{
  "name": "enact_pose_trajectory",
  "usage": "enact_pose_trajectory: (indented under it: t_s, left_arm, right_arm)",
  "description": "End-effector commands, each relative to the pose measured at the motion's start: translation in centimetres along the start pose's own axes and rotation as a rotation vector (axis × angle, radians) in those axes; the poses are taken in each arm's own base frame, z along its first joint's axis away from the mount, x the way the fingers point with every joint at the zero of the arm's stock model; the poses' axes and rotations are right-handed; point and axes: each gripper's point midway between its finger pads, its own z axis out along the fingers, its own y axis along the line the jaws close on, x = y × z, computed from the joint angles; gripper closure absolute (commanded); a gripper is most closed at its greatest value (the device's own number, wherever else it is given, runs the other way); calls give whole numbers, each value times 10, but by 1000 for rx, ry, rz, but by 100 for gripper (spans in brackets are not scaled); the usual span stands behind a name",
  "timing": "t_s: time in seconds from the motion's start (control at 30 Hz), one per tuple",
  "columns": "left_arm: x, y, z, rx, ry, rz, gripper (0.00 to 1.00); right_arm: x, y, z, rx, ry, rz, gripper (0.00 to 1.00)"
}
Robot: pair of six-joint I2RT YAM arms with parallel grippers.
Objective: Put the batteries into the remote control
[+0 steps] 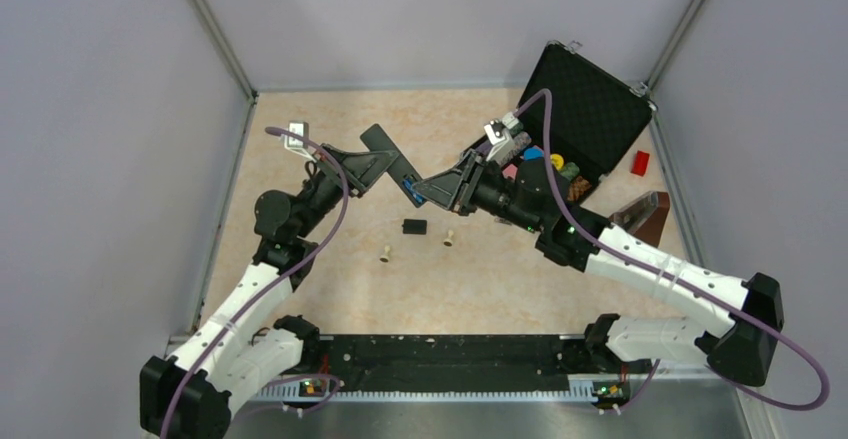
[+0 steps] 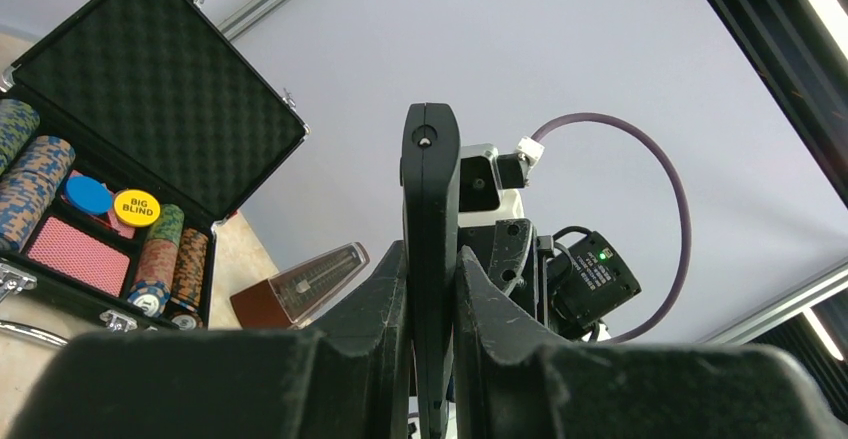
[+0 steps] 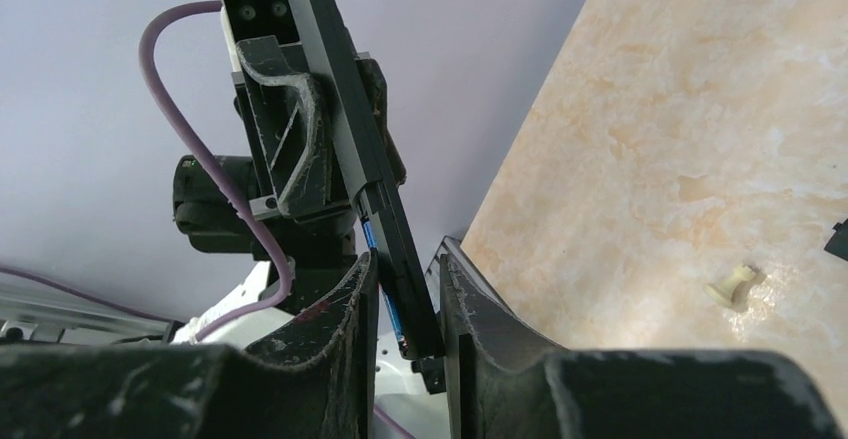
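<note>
My left gripper is shut on the remote control and holds it in the air above the table, as a slim black bar clamped edge-on between the fingers. A blue battery lies along the remote's lower end, also showing as a blue streak. My right gripper straddles that end, jaws narrow, with a slim gap on the right side. The small black back cover lies on the table below.
Two beige pegs stand near the cover. An open black chip case sits at the back right, with a red block and a brown metronome beside it. Grey walls enclose the table.
</note>
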Motion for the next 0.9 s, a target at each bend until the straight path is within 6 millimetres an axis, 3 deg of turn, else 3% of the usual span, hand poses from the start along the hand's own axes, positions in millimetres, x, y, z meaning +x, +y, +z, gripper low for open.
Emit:
enact_pose_trajectory:
  t_s: [0.0, 0.17, 0.27, 0.5, 0.57, 0.77, 0.87]
  left_arm:
    - [1, -28, 1, 108, 9, 27, 100]
    - [1, -27, -1, 100, 5, 38, 100]
    - [1, -25, -2, 87, 2, 53, 100]
    - [1, -14, -5, 35, -1, 94, 100]
    - [1, -10, -6, 20, -3, 106, 100]
    - [5, 0, -8, -14, 9, 141, 100]
    - [9, 13, -11, -61, 29, 158, 100]
  right_arm:
    - [17, 1, 4, -8, 92, -46, 84]
    - [13, -1, 3, 18, 72, -29, 82]
    - [9, 1, 0, 31, 60, -20, 75]
    - [-6, 10, -17, 17, -3, -27, 29]
    - [-10, 11, -23, 19, -25, -38, 20]
    - [-22, -5, -44, 96, -52, -62, 14]
    - [-30, -29, -57, 197, -74, -73, 16]
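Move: The right fingers are closed at the remote's battery end; its blue battery is about 1 cm ahead and 1 cm left of the right hand. On the table some 30 cm below that hand, the battery cover sits about 6 cm ahead and 6 cm left, and a cream knob 3 cm ahead and 5 cm right. From the left hand, holding the remote's middle, the battery is about 6 cm back, 4 cm right and 3 cm lower. The right fingers open wide, release the remote's battery end and back off about 4 cm to the right. ##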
